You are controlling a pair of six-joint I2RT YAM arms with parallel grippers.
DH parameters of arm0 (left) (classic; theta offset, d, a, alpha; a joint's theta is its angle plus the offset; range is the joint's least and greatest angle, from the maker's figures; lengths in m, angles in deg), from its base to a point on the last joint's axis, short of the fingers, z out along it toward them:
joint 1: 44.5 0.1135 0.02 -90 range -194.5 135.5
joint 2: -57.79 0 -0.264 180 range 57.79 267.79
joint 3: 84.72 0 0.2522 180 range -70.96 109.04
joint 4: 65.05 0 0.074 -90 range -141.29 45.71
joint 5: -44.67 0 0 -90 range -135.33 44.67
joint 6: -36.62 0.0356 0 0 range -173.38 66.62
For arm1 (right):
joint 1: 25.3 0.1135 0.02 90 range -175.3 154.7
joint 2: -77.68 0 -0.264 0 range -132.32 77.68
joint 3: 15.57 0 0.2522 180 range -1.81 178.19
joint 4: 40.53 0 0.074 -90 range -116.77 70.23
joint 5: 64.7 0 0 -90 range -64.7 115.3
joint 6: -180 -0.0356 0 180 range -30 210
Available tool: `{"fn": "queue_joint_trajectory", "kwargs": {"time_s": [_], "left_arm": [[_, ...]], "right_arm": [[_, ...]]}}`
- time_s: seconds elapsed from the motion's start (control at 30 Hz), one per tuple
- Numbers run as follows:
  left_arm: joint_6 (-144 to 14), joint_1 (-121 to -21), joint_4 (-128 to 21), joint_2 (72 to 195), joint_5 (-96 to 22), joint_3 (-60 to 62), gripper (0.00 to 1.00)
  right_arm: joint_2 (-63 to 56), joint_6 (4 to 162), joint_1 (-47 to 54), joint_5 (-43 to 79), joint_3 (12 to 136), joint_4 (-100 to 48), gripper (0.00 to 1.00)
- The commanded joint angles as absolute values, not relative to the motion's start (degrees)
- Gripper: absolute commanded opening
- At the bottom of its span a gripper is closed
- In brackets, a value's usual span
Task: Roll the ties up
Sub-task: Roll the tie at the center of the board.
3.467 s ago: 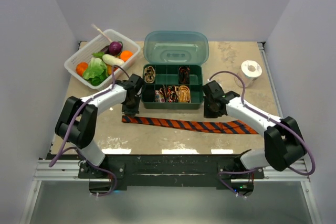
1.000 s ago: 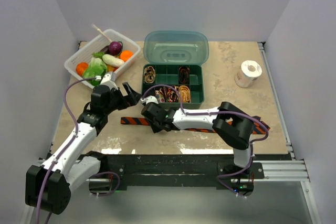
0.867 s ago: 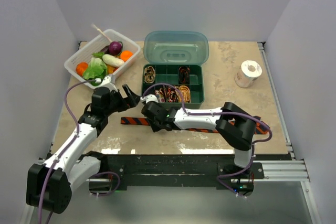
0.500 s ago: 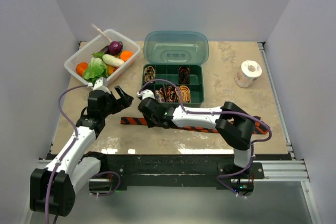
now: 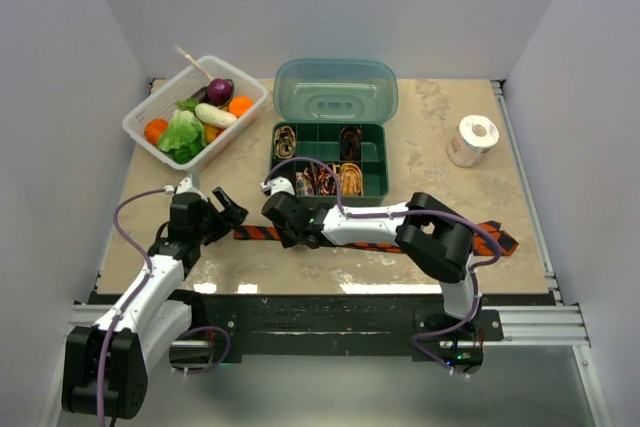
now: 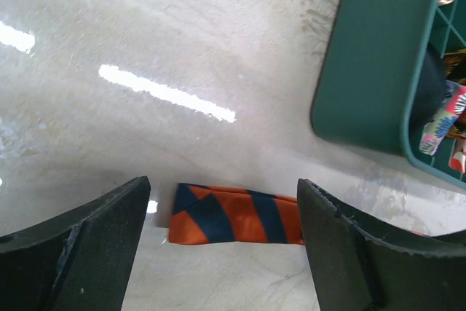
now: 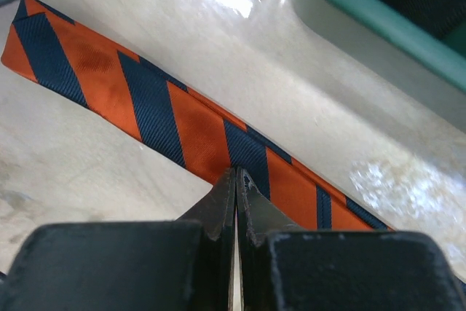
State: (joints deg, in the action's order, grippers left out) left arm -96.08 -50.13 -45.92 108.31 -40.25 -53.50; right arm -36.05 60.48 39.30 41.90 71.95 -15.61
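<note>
An orange-red tie with navy diagonal stripes (image 5: pixel 254 233) lies flat along the table's front, and its wide end (image 5: pixel 497 238) reaches past my right arm. My right gripper (image 5: pixel 291 236) is shut, with its tips (image 7: pixel 235 174) pressing down on the tie (image 7: pixel 145 100) a little way in from the narrow end. My left gripper (image 5: pixel 231 210) is open, just left of that end. In the left wrist view the tie's end (image 6: pixel 237 216) lies between the spread fingers (image 6: pixel 109 231), untouched. Several small rolled ties (image 5: pixel 349 179) sit in the green box's compartments.
The green compartment box (image 5: pixel 383 162) stands behind the tie with its lid (image 5: pixel 335 90) propped open; its corner (image 6: pixel 364 56) shows close to my left gripper. A white basket (image 5: pixel 148 110) of vegetables is at back left. A white tape roll (image 5: pixel 472 139) is at back right.
My left arm has moved slightly to the left, and its gripper has opened. My right gripper has moved far left along the tie and stays shut.
</note>
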Motion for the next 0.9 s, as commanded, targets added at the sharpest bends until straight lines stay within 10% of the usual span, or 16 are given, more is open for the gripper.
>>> {"fn": "queue_joint_trajectory", "kwargs": {"time_s": [0.0, 0.87], "left_arm": [[-98.7, -49.7, -46.3, 105.7, -42.6, -55.2, 0.86], [-104.1, -49.8, -54.2, 101.6, -35.9, -65.7, 0.43]], "right_arm": [[-31.9, 60.0, 39.7, 42.9, 69.3, -14.0, 0.00], [-32.4, 62.7, 39.6, 33.3, 76.9, -15.5, 0.00]]}}
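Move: The tie's left end lies roughly 3 cm back of the open left hand, 1 cm to its right and 5 cm below. From that hand the green box's middle is about 13 cm ahead and 23 cm right, 2 cm down; the vegetable basket about 26 cm ahead, 8 cm left. From the shut right hand, the tie's left end is some 10 cm left and 1 cm ahead. Left hand sinks 3 cm and draws back onto the tie's end, half closing; right slips right, then rises 4 cm. ##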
